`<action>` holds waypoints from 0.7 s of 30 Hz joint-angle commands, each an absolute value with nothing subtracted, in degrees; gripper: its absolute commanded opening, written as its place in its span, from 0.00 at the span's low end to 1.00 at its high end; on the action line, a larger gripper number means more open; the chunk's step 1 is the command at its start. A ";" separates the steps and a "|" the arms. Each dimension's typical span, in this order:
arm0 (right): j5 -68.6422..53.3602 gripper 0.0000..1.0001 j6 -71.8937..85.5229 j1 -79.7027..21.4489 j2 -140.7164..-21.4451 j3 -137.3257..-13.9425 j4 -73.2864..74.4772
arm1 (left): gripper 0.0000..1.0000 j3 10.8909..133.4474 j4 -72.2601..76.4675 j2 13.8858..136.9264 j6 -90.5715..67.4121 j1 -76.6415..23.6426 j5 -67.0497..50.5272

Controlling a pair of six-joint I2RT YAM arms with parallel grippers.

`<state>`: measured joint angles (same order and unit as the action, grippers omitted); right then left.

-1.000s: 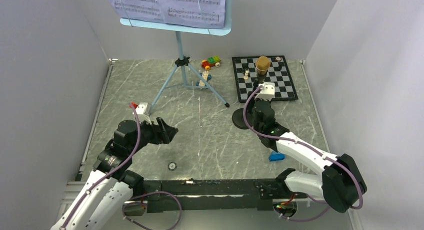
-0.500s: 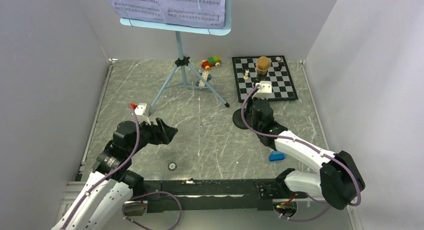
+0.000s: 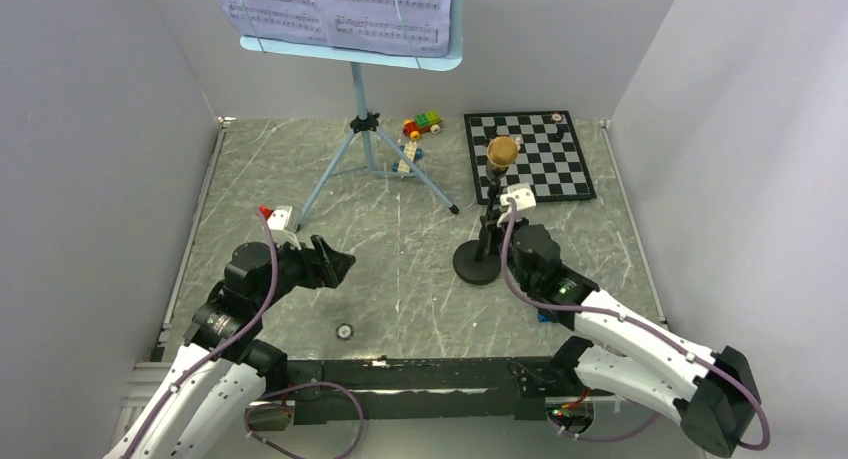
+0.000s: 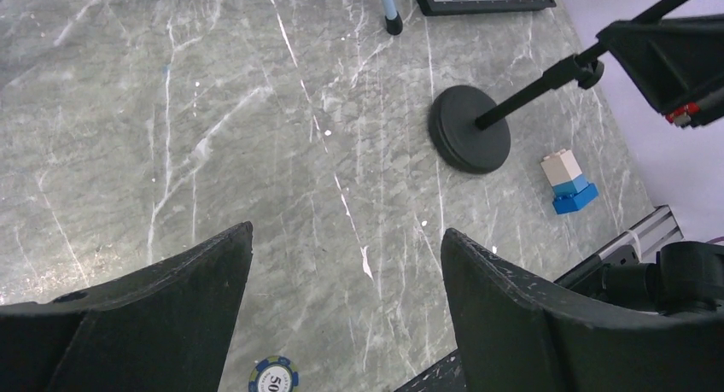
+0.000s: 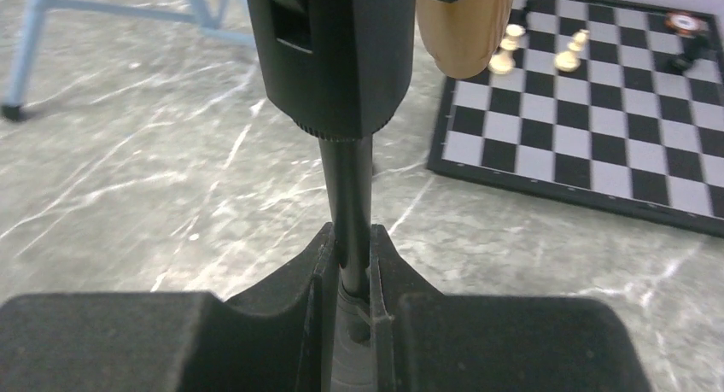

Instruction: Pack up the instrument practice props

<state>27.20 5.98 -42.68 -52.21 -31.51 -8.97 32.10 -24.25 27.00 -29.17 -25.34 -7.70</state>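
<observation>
The small black mic stand (image 3: 477, 263) rests on its round base at mid-table, with the gold-brown microphone (image 3: 502, 150) on top. My right gripper (image 3: 496, 221) is shut on its thin pole (image 5: 350, 187), and the fingers (image 5: 388, 268) press it from both sides. The microphone (image 5: 465, 29) shows just above the clamp. The light-blue music stand (image 3: 366, 139) stands at the back on its tripod, with white sheet-music pages (image 3: 340, 4) on its desk. My left gripper (image 3: 335, 262) hovers open over bare table (image 4: 346, 234), left of the mic stand base (image 4: 470, 140).
A chessboard (image 3: 545, 154) with several pieces lies at the back right. A toy brick car (image 3: 422, 125) and a small brick figure (image 3: 408, 159) sit near the tripod. A blue-and-white brick stack (image 4: 568, 180) lies near my right arm, and a poker chip (image 3: 345, 330) is near the front.
My right gripper has shut on the mic stand's pole and drawn the stand and microphone a little toward the front left. The left arm has stayed still.
</observation>
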 commanded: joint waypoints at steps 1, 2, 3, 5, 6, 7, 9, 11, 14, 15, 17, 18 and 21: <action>16.78 0.00 6.62 -43.85 -45.84 -30.80 -13.01 | 0.85 33.18 -22.12 24.74 -28.29 -25.58 -7.76; 14.57 0.00 7.16 -43.93 -45.27 -30.76 -13.01 | 0.85 33.26 -22.21 24.26 -28.08 -25.58 -7.64; 12.14 0.00 7.77 -44.01 -45.07 -30.87 -13.13 | 0.85 33.30 -22.23 23.76 -27.86 -25.58 -7.38; 7.45 0.00 8.43 -44.22 -45.40 -31.51 -13.75 | 0.85 32.99 -21.78 22.16 -27.57 -25.57 -7.08; 5.60 0.00 8.74 -44.40 -45.84 -31.89 -14.19 | 0.85 32.52 -20.88 21.17 -27.29 -25.58 -7.41; 4.15 0.00 9.12 -44.68 -46.70 -32.29 -14.74 | 0.85 31.88 -19.73 19.98 -27.06 -25.58 -7.79; 3.09 0.00 9.84 -46.05 -48.46 -33.08 -16.14 | 0.86 30.23 -15.94 17.44 -26.83 -25.56 -8.57; 5.63 0.00 9.71 -49.06 -50.62 -34.11 -17.49 | 0.86 28.86 -12.78 15.43 -26.87 -25.57 -9.35; 13.50 0.00 7.63 -55.57 -54.86 -35.49 -19.80 | 0.86 28.26 -10.38 15.00 -27.47 -25.58 -10.01; 18.19 0.00 6.70 -58.07 -56.63 -36.30 -20.43 | 0.86 28.48 -10.29 15.55 -27.58 -25.58 -9.92; 24.44 0.00 4.37 -63.44 -60.28 -37.92 -23.15 | 0.85 29.38 -10.71 17.13 -27.60 -25.57 -10.10; 28.17 0.00 3.18 -65.89 -62.02 -38.64 -24.64 | 0.85 29.70 -11.04 17.51 -27.52 -25.55 -10.02; 36.56 0.00 -0.24 -71.45 -67.87 -40.57 -29.90 | 0.85 29.93 -11.35 17.02 -27.21 -25.58 -9.10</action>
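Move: The right gripper already holds the black stand by its shaft, with the brown tube clipped about 14 cm above that hand. From that hand, the open left gripper is roughly 30 cm to the left and 9 cm back, the music stand's near foot about 13 cm ahead and 5 cm left, and the chessboard some 28 cm ahead and 14 cm right, both 18 cm lower. From the left hand, the brown tube is about 30 cm right, 11 cm ahead and 14 cm up. Keep the right gripper closed on the black stand's shaft and carry the stand left and back towards the left gripper, some 14 cm left and 8 cm back, swinging the wrist counter-clockwise by nearly 30 degrees. Meanwhile raise the open left gripper about 5 cm and tip its fingers upward some 15 degrees, touching nothing. ##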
